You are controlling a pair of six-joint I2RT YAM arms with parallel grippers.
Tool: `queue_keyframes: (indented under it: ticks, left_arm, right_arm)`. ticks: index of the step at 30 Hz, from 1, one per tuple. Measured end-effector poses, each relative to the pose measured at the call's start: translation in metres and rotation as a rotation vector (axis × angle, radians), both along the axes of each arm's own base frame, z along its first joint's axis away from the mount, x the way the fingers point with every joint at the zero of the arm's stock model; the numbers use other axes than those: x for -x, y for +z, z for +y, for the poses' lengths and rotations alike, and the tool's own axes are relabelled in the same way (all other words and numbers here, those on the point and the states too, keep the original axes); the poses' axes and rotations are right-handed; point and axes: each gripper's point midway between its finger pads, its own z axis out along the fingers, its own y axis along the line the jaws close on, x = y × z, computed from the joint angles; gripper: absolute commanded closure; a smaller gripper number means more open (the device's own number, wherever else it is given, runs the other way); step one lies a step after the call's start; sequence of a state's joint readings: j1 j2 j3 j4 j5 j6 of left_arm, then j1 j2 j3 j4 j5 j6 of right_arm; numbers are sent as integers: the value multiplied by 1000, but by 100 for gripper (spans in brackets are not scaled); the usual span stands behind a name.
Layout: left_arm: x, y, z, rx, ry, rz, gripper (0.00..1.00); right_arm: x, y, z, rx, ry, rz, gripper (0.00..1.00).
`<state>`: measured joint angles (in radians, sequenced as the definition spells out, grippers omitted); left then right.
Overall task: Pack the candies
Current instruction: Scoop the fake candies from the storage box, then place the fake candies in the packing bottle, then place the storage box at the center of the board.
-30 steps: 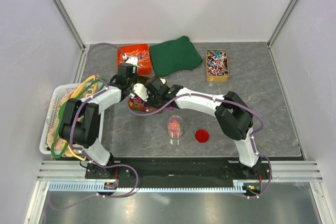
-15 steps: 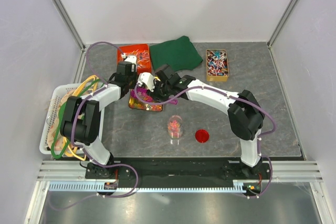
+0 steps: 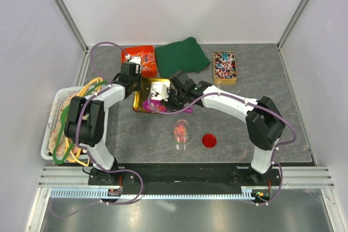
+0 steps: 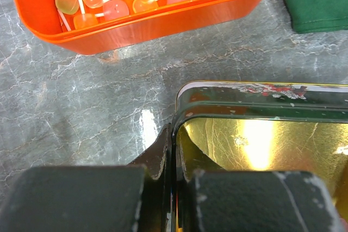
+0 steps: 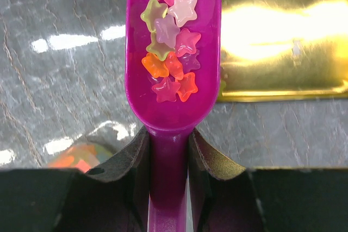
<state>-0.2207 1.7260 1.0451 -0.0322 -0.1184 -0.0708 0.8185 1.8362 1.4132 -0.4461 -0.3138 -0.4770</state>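
The candies [image 5: 169,52] are small star-shaped pieces in pink, orange and yellow-green, heaped in the bowl of a purple scoop [image 5: 174,107]. My right gripper [image 5: 168,137] is shut on the scoop's handle and holds the bowl level beside a gold tin [image 5: 283,42]. In the top view the right gripper [image 3: 168,99] is over the tin's [image 3: 156,87] right side, with the scoop [image 3: 156,105] pointing left. My left gripper [image 4: 175,145] is shut on the tin's [image 4: 261,145] wall. A clear jar [image 3: 181,132] holding more candies stands nearer, with its red lid [image 3: 209,140] beside it.
An orange box [image 3: 147,69] of stick sweets sits behind the left gripper [image 3: 137,82], and a green cloth [image 3: 182,57] lies to its right. A wooden box [image 3: 224,67] of twist-wrapped sweets is at the back right. A white basket [image 3: 48,139] stands off the left edge.
The right arm has drawn back to the right and the loaded scoop has come up out of the tin. The left gripper has stayed on the tin's wall.
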Motion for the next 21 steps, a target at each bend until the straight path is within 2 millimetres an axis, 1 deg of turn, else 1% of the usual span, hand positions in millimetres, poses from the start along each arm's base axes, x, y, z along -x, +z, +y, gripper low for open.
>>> queue_keyframes:
  ticks: [3, 7, 12, 15, 17, 18, 21]
  left_arm:
    - [-2, -3, 0, -2, 1, 19, 98]
    - [-5, -10, -2, 1, -9, 58, 98]
    - [-10, -22, -4, 2, -21, 118, 98]
    - [-9, -28, -2, -2, -17, 144, 98]
    - [-7, -33, 0, -5, -18, 163, 98]
    - [-6, -35, 1, -6, -18, 172, 98]
    - [-5, -43, 4, -12, -15, 202, 98]
  right_arm:
    - [-1, 4, -10, -7, -11, 2, 100]
    - [-11, 23, -22, -43, -27, -25, 100]
    - [-31, 49, -51, -80, -63, -70, 100]
    - [-35, 60, -71, -73, -61, -91, 100]
    - [-32, 66, -86, -49, -49, -101, 100]
    - [-27, 68, -93, -31, -30, -105, 100]
    - [-4, 73, -111, 39, 45, -98, 100]
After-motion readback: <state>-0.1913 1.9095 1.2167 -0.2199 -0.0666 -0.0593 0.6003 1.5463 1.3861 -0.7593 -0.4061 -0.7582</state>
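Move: My right hand holds the loaded scoop; the clear storage jar stands some 12 cm back and 3 cm to its right, about 6 cm lower. The tin's middle lies about 9 cm left and 4 cm ahead of my right hand, the red lid some 16 cm back and 17 cm right. My left hand pinches the tin's far left corner, the tin's middle about 6 cm right and 5 cm back; the orange tray is roughly 11 cm straight ahead. I carry the scoopful of stars off the tin with my right hand, swinging about 11 cm to the right while climbing some 7 cm; the path bows forward a little, then comes back, the handle gripped throughout. My left hand keeps its pinch on the tin's corner and lowers it about 4 cm, tipping roughly 10 degrees nose-down. ##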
